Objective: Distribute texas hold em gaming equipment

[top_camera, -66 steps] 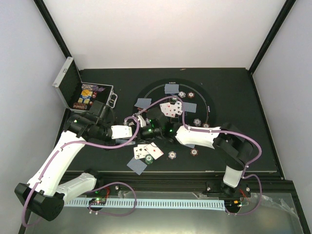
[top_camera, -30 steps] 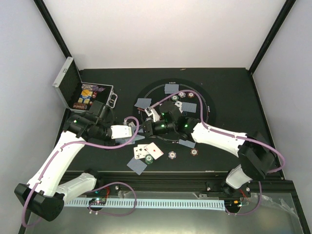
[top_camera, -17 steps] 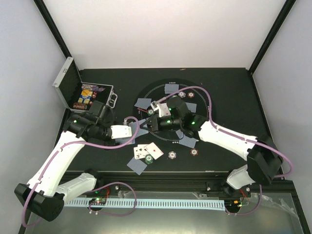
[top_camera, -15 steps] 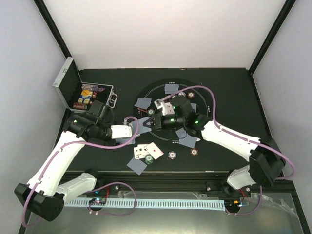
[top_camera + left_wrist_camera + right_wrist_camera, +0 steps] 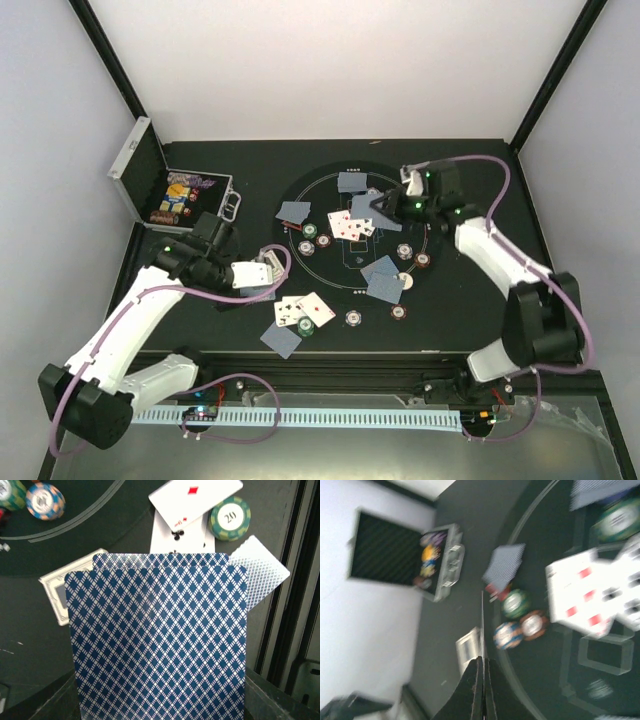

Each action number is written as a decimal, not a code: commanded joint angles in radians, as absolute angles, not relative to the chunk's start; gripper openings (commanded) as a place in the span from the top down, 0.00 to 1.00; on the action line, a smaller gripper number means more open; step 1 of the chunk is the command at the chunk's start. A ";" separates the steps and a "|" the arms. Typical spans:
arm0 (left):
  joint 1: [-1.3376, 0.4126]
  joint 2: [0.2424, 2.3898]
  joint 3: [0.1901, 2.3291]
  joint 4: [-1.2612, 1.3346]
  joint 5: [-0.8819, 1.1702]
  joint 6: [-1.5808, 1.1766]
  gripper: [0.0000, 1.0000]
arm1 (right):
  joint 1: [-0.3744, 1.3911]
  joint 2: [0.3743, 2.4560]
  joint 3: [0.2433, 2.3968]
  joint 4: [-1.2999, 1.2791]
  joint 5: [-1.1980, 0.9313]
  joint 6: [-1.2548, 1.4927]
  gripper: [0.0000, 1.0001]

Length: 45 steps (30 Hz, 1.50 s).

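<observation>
My left gripper (image 5: 262, 275) is shut on a stack of blue-backed playing cards (image 5: 160, 640) that fills the left wrist view and hides its fingers. My right gripper (image 5: 375, 205) hovers over the back of the round mat (image 5: 430, 215), shut on one card seen edge-on (image 5: 482, 625). Face-up cards (image 5: 345, 224) lie just left of it. Face-down cards (image 5: 383, 275) and green, brown and blue chips (image 5: 515, 603) are spread over the mat. Two face-up cards (image 5: 303, 310) with a green chip (image 5: 229, 518) lie at the mat's near edge.
The open silver case (image 5: 170, 195) with more chips stands at the back left. A white-framed flat box (image 5: 55, 597) lies on the table by the left gripper. The table's near rail (image 5: 330, 360) runs just below the near cards.
My right gripper closed on a card at the left gripper's stack and swung away with it, right and back over the mat. The left arm moved slightly toward the mat.
</observation>
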State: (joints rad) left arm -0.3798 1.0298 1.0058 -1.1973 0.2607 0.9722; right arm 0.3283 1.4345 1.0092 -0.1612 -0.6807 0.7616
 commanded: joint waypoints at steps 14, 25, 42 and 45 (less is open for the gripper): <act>-0.179 1.141 0.760 -0.944 0.171 1.085 0.98 | 0.107 1.955 1.337 -0.445 -0.488 0.478 0.99; -0.179 1.324 0.725 -0.808 0.165 1.078 0.96 | 0.100 1.968 1.308 -0.433 -0.481 0.468 0.85; -0.180 1.360 0.678 -0.801 0.170 1.069 0.01 | 0.103 1.778 1.263 -0.485 -0.436 0.446 0.15; -0.179 1.328 0.696 -0.835 0.183 1.057 0.01 | 0.103 1.721 1.255 -0.519 -0.407 0.425 0.00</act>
State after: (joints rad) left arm -0.1844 1.3720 0.6624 -0.7853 0.1612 1.0653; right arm 0.1059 1.8011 1.2701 -0.4740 -0.4553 0.4541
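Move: Ahead and to the right of the right hand, which holds a face-down card, lies the spot for it: a face-down card about 9 cm forward, 7 cm right and 21 cm below. Face-up cards lie some 11 cm left of that spot; two more face-down cards are about 16 cm nearer the base. The left hand, gripping the deck, has its bare table spot some 2 cm forward, 5 cm left and 16 cm down; the card box stands about 10 cm beyond that spot and 7 cm right. Lowering both hands together, the right carries its card about 16 cm down and 10 cm forward and right beside the face-up cards, its fingers tipping steeper, opens to let go, then rises some 5 cm. The left brings the deck roughly 15 cm down with 5 cm of left, tilting to point nearly straight down, sets it on the table and spreads its fingers, staying around it. ##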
